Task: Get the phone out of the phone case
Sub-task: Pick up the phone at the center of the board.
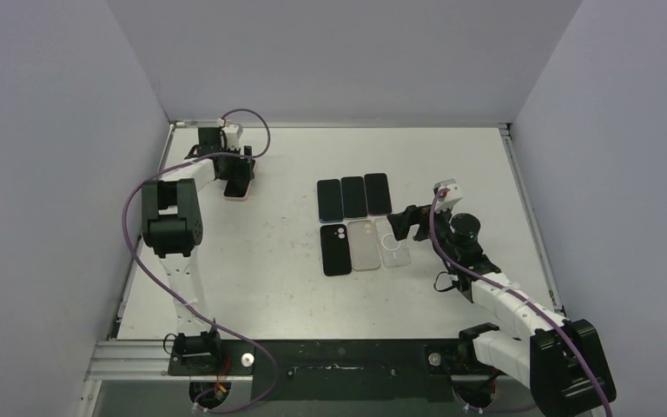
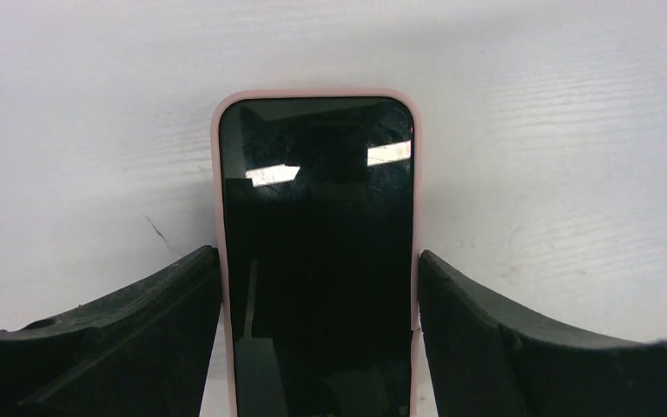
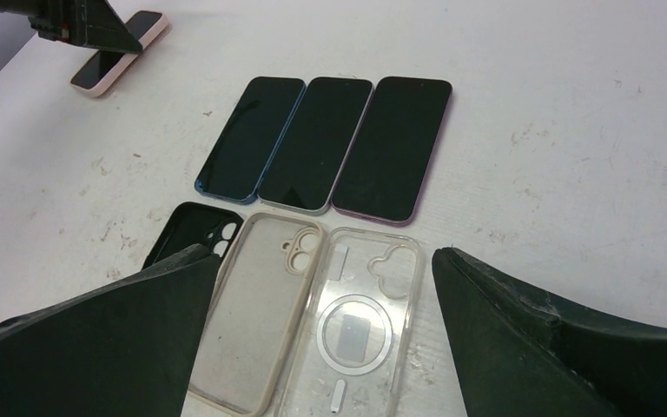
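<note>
The phone [image 2: 317, 200] lies screen up in its pink phone case [image 2: 313, 93] at the back left of the table [image 1: 278, 287]. From above, the cased phone [image 1: 240, 188] sits under my left gripper [image 1: 240, 176]. In the left wrist view, my left gripper [image 2: 317, 256] straddles it, and both black fingers [image 2: 174, 295] touch the long sides of the case. The right wrist view has the same pink case [image 3: 120, 56] far off at upper left. My right gripper [image 3: 323, 253] hangs open over the empty cases, holding nothing, right of centre [image 1: 397, 226].
Three bare phones [image 1: 354, 197] lie side by side mid-table. In front of them are a black case [image 1: 336, 249], a beige case [image 3: 260, 313] and a clear case [image 3: 360, 321]. Grey walls close in on the left, back and right.
</note>
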`<control>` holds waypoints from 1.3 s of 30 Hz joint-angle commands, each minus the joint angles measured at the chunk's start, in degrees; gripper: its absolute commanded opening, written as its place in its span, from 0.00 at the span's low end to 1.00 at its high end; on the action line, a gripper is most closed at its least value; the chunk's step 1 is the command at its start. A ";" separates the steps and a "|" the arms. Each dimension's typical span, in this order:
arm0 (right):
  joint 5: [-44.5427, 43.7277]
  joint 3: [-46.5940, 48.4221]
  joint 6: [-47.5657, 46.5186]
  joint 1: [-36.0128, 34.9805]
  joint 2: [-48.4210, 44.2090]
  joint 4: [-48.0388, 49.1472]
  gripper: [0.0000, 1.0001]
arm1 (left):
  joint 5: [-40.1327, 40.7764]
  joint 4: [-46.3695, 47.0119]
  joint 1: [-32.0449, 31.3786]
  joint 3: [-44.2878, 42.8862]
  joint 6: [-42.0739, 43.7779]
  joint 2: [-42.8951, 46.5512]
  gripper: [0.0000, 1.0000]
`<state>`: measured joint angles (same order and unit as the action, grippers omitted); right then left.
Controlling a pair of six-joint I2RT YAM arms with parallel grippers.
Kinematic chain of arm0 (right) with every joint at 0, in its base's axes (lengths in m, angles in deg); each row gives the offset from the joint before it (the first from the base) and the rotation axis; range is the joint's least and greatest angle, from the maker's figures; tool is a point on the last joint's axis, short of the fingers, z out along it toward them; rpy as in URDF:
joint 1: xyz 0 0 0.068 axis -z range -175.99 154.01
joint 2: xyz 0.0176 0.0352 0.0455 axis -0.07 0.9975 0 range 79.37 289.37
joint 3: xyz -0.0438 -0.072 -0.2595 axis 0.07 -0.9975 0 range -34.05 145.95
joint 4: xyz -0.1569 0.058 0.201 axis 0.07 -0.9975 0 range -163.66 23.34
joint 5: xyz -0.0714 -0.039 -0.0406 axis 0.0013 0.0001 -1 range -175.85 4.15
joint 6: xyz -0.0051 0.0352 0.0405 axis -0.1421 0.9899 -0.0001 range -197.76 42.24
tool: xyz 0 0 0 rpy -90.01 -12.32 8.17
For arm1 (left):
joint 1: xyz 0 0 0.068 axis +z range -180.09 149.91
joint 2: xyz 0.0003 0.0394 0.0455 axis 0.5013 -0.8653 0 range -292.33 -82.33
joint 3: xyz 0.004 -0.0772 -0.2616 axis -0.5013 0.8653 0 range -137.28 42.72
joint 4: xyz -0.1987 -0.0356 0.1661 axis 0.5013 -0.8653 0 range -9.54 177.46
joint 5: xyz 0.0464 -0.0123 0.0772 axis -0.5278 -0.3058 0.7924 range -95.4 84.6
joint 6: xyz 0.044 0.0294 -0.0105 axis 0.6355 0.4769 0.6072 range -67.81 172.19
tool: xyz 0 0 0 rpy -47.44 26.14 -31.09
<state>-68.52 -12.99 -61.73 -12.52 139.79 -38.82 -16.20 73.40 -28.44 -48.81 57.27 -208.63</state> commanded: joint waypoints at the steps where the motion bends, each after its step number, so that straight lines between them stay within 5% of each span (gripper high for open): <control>1: -0.11 1.18 -0.64 -1.69 0.25 2.03 1.00 | -8.01 2.23 -0.34 7.26 -14.28 4.74 0.29; 9: -1.24 4.22 -0.04 -6.96 0.82 -2.37 1.00 | -15.38 26.12 -0.71 27.96 -38.03 17.74 0.14; 19: -13.72 6.01 2.13 -27.90 -0.02 -5.74 1.00 | -17.56 59.55 -4.29 55.37 -61.51 31.53 0.08; 32: -34.79 14.17 6.41 -48.42 12.12 -4.66 1.00 | -10.44 95.03 -16.39 74.28 -77.95 32.58 0.05; 39: -43.36 19.85 7.90 -51.42 17.56 -7.55 0.97 | -6.98 101.38 -22.22 78.13 -79.87 33.57 0.04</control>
<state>-103.69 2.53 -55.61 -63.47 155.79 -46.50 -26.39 161.33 -48.63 28.33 -19.66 -177.37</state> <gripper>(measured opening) 0.983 0.723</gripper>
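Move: My left hand already grips the pink-cased phone, flat on the board. The empty black case, beside which I bring it, lies about 27 cm back and 32 cm right; the beige case is 25 cm back, 41 right, the blue phone 10 back, 30 right, all about level. From my right hand, the pink-cased phone is roughly 22 cm ahead, 48 left and 13 below; the black case is 4 back, 17 left, 14 below. Keeping its grip, my left hand sweeps the pink-cased phone back and right, some 30 cm, towards the black case, rising about 8 cm, mostly late, while rolling right side up by about 70 degrees. My right hand comes to meet it, fingers wide open, about 20 cm left and 12 cm back over the empty cases at nearly steady height, stopping short of touching. ##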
